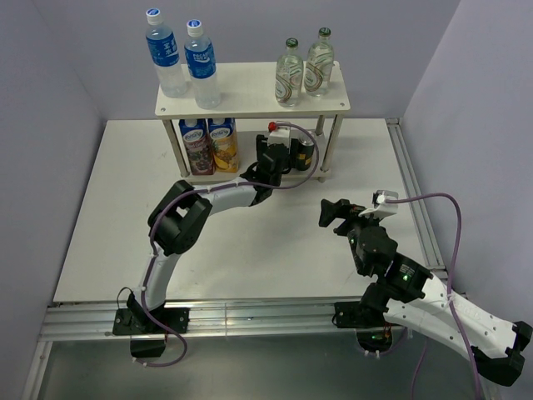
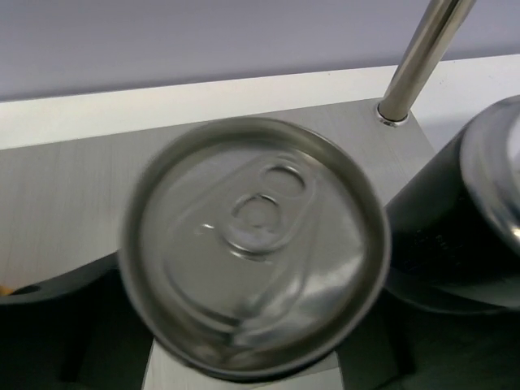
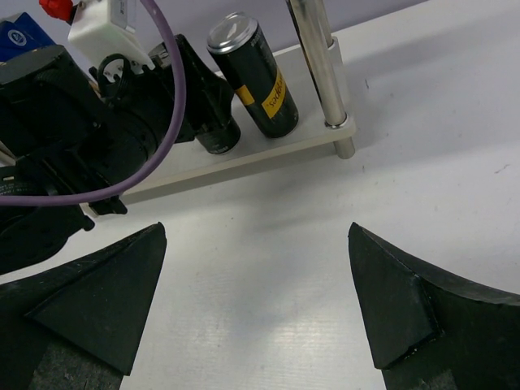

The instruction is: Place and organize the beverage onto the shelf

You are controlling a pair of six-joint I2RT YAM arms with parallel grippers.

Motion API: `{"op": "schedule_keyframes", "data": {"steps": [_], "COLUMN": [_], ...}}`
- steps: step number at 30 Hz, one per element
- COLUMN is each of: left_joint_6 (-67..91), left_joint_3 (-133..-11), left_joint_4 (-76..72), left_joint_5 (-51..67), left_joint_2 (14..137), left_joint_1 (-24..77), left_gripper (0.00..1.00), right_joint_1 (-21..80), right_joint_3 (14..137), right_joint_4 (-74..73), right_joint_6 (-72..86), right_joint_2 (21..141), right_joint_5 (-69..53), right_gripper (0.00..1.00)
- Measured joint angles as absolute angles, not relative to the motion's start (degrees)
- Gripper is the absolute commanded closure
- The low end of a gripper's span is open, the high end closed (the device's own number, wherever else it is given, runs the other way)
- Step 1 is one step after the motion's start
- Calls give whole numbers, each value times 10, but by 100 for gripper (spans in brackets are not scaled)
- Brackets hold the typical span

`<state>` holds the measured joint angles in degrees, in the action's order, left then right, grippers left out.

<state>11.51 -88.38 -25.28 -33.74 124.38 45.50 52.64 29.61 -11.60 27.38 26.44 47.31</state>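
Note:
The shelf (image 1: 250, 88) carries two blue-capped water bottles (image 1: 202, 65) at the left of its top board and two green-capped glass bottles (image 1: 289, 73) at the right. My left gripper (image 1: 287, 155) reaches onto the lower board (image 2: 65, 187). Its jaws straddle a dark can (image 2: 256, 244), whose silver lid fills the left wrist view. I cannot see whether the fingers touch the can. A second dark can (image 3: 253, 77) with a yellow label stands free just to its right, near the shelf leg (image 3: 317, 65). My right gripper (image 3: 256, 301) hovers open over bare table with nothing between its fingers.
Two colourful tall drink containers (image 1: 210, 145) stand at the left of the lower board. A purple cable (image 3: 166, 106) loops off the left wrist. The silver leg (image 2: 422, 57) rises close behind the cans. Walls enclose the white table (image 1: 250, 250) on three sides.

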Motion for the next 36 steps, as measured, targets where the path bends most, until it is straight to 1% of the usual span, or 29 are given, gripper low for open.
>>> {"op": "schedule_keyframes", "data": {"steps": [1,3,4,12,20,29,33,36], "left_joint_6": [114,116,117,119,133,195,241,269], "left_joint_3": [-883,-882,-879,-826,-741,-607,-550,-553], "left_joint_4": [-256,-262,-266,-267,-262,-200,-95,24], "left_joint_5": [-336,-335,-333,-333,-352,-391,-419,-412], "left_joint_2": [1244,1244,1243,1225,1141,962,846,753], "left_joint_1": [455,455,455,455,474,571,644,701], "left_gripper": [14,11,1,1,1,1,1,1], "right_joint_1": [526,526,526,526,526,526,526,527], "right_joint_3": [296,296,296,296,296,296,296,317], "right_joint_4": [-116,-116,-116,-116,-116,-118,-117,-146], "right_joint_6": [274,274,274,274,275,280,275,277], "right_joint_2": [264,264,264,264,264,270,267,268], "right_joint_5": [473,473,473,474,479,489,468,437], "right_gripper": [0,0,0,0,0,0,0,0]}}
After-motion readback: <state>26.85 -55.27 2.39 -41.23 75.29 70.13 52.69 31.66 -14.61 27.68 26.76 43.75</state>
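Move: The can being set down stands right between the left hand's open-ing fingers, its middle about level with them. The other can stands some 8 cm to its right, level in depth, and the orange juice carton some 17 cm to its left, also level in depth. From the right hand, the first can lies about 27 cm ahead, 14 cm left and 9 cm below. Left fingers open wider, freeing the can, then the hand backs about 27 cm out of the shelf, finally rising. ##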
